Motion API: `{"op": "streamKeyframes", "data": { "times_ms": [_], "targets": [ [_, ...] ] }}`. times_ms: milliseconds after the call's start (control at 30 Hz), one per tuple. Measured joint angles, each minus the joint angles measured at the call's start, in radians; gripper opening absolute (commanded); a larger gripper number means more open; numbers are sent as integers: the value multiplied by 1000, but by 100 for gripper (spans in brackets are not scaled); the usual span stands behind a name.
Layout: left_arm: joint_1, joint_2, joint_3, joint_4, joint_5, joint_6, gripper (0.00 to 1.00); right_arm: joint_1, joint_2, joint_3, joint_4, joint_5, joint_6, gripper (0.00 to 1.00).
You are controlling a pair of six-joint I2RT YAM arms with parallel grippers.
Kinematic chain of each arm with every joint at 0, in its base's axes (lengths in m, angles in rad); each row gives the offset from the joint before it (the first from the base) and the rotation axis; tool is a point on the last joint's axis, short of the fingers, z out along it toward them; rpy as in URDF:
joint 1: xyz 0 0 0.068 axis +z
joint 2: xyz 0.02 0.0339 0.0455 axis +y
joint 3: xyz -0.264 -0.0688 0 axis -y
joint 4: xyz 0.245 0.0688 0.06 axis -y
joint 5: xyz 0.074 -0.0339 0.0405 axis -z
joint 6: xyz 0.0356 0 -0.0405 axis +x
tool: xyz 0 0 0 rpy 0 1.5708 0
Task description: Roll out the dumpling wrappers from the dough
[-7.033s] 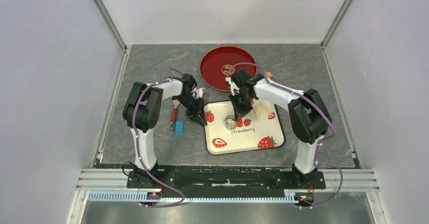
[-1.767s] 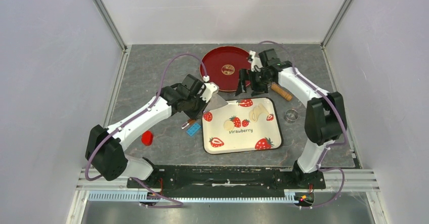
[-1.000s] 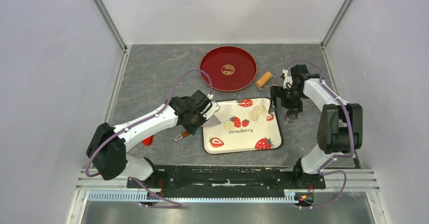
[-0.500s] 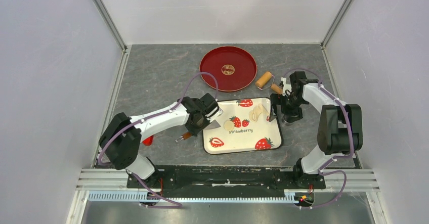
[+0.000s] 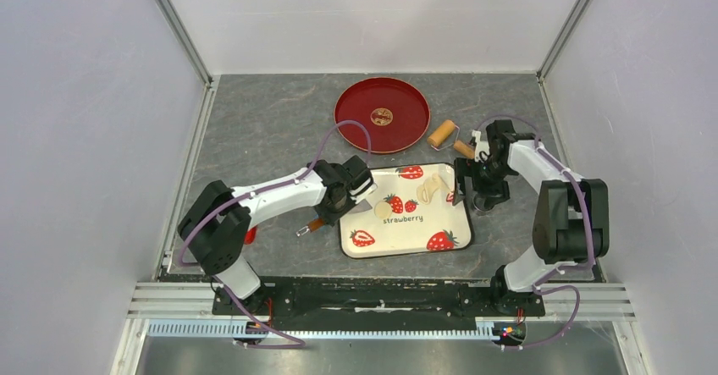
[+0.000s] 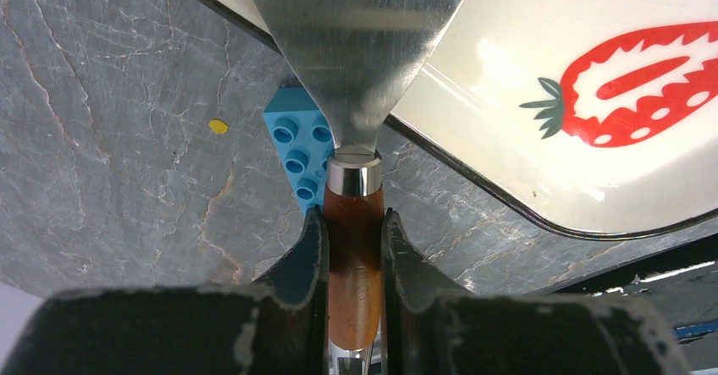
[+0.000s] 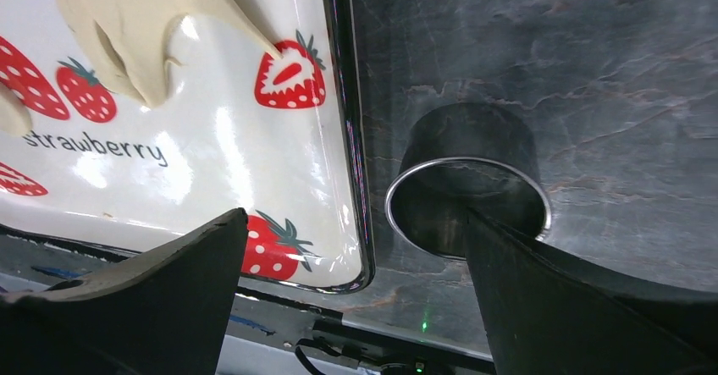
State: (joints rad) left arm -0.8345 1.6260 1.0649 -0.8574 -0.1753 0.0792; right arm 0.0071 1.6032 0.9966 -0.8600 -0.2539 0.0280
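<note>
A ragged scrap of pale dough (image 5: 432,189) (image 7: 144,19) lies on the strawberry tray (image 5: 406,244). One small round dumpling wrapper (image 5: 383,210) sits left of it. My left gripper (image 5: 337,204) (image 6: 354,223) is shut on the wooden handle of a metal scraper (image 6: 356,36). Its blade reaches over the tray's left rim (image 6: 474,172), close to the wrapper. My right gripper (image 5: 476,190) (image 7: 356,218) is open and low, straddling the tray's right rim. Its right finger is at the metal ring cutter (image 7: 467,197) on the table.
A red plate (image 5: 381,114) stands behind the tray, and the wooden roller (image 5: 447,135) lies to its right. A blue brick (image 6: 298,142) lies under the scraper beside the tray. A small red object (image 5: 249,236) shows by the left arm.
My left arm has carried the scraper right, bringing its blade over the tray's left edge. My right gripper has shifted right and is at the ring cutter, now open.
</note>
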Motion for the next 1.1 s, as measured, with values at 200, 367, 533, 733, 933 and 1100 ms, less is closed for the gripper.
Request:
{"op": "streamKeyframes", "data": {
  "times_ms": [200,367,533,733,933,1100],
  "targets": [
    [-8,16,0,8,-5,0,2,0,-18,109,-37,45,-3,98],
    [-18,33,0,20,-5,0,2,1,-60,131,-47,42,-3,98],
    [-27,38,0,23,-6,0,2,45,-81,131,-47,-6,2,98],
    [-34,50,3,20,-10,0,2,148,-90,95,-15,-118,42,98],
    [-48,50,3,19,-14,0,2,167,-88,34,18,-154,84,98],
    [-65,50,4,16,-13,0,2,164,-71,14,23,-87,89,98]
  ]
}}
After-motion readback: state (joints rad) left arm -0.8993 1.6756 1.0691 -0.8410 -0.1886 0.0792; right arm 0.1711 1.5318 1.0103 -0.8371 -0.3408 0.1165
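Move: The left gripper already holds the spatula by its handle, with the blade on the tray; the round wrapper lies about 13 cm to its right and 2 cm ahead, roughly 4 cm lower, the blue brick some 3 cm ahead. The open right gripper has the scrap dough about 10 cm to its left and 4 cm ahead, 4 cm below; the cup stands about 3 cm to its right, and the wrapper 22 cm left, a centimetre nearer the base. Lift the open right gripper about 5 cm clear beside the cup, going forward a little first, then swing it some 7 cm left over the tray's right edge towards the scrap dough, easing back and sinking about 3 cm, fingertips tipping left. Meanwhile keep the left grip on the spatula and bear down and right by a good centimetre each way, the blade pushing along the tray towards the wrapper. ##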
